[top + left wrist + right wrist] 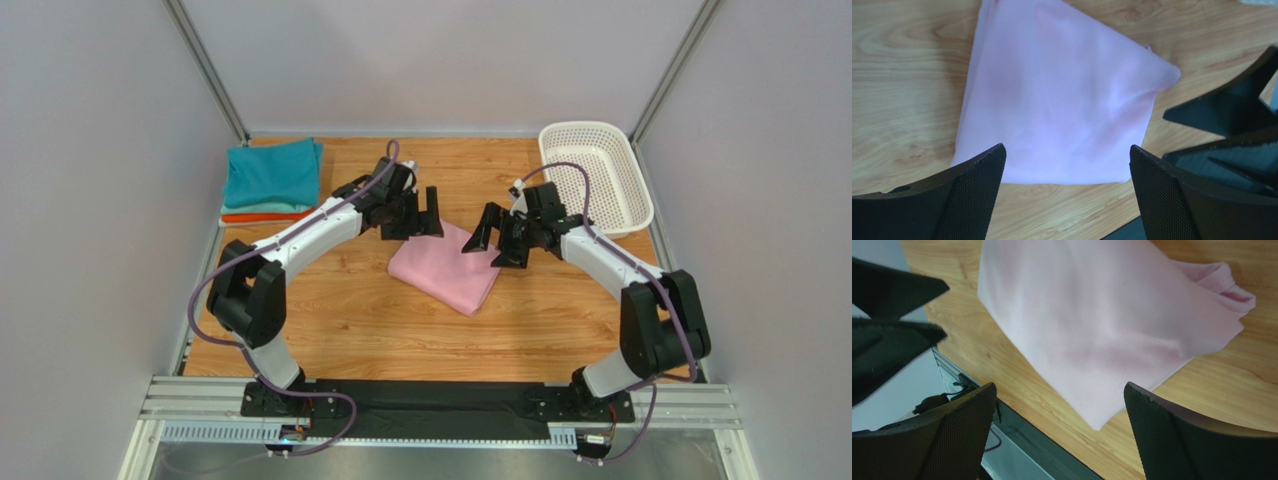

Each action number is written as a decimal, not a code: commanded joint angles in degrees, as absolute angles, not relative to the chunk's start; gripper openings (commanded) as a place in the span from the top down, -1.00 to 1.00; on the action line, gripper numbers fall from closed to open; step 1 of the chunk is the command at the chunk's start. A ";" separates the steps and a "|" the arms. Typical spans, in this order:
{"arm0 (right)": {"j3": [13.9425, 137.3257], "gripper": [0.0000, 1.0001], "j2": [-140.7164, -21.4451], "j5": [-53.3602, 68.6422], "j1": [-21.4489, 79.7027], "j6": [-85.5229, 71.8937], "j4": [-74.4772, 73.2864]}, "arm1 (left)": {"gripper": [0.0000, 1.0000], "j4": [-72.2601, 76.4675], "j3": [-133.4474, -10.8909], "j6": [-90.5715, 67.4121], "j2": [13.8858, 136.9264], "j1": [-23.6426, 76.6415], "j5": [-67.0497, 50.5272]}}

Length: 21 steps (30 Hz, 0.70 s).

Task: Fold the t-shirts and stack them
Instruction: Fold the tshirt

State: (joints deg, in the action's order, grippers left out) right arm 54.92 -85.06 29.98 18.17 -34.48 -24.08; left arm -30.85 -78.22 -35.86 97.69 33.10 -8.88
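A folded light pink t-shirt lies flat on the wooden table's middle, also filling the left wrist view and right wrist view. My left gripper hovers open just above its far left corner, nothing between its fingers. My right gripper hovers open over its far right corner, fingers empty. A stack of folded t-shirts sits at the back left, teal on top, an orange one at the bottom.
A white perforated basket stands at the back right corner. Grey walls and metal frame posts enclose the table. The black base rail runs along the near edge.
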 commanded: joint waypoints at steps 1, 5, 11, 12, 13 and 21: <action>59.76 -1.00 -91.04 27.60 18.11 -33.14 -21.97 | -1.00 -25.84 -75.94 -37.97 99.14 33.49 -13.88; 62.75 -1.00 -97.46 24.79 17.93 -32.08 -21.89 | -0.99 -24.52 -72.08 -37.79 100.10 33.49 -12.22; 65.39 -1.00 -104.06 23.91 17.49 -31.29 -21.97 | -0.99 -24.17 -68.91 -38.31 103.62 33.49 -9.85; 65.91 -1.00 -104.58 23.73 17.40 -31.20 -22.23 | -0.99 -24.17 -67.60 -39.02 103.62 33.49 -9.32; 66.00 -1.00 -105.11 23.47 17.49 -31.11 -22.32 | -0.99 -23.13 -66.72 -40.07 103.62 33.49 -8.97; 68.99 -1.00 -110.04 23.38 17.84 -29.97 -22.76 | -0.99 -18.20 -56.26 -44.56 101.69 35.77 -10.02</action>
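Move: The folded pink t-shirt lies skewed under both open hands. Its middle is about 4 cm right of the left hand, 3 cm nearer the base and 11 cm below; from the right hand it is some 6 cm left, 2 cm ahead and 8 cm down. The folded stack sits about 29 cm left and 16 cm ahead of the left hand, 9 cm lower. The white basket is some 22 cm ahead and 22 cm right of the right hand, 5 cm lower. With its fingers staying wide open, the left hand sinks about 10 cm while drawing back some 4 cm, its fingers tipping about 10 degrees steeper, and comes to press both tips on the t-shirt just inside its near-left edge. The right hand, also wide open, goes down about 7 cm and forward onto the t-shirt's right part, then keeps sliding forward level for the last couple of centimetres to push the cloth outward, some 6 cm forward in all. ##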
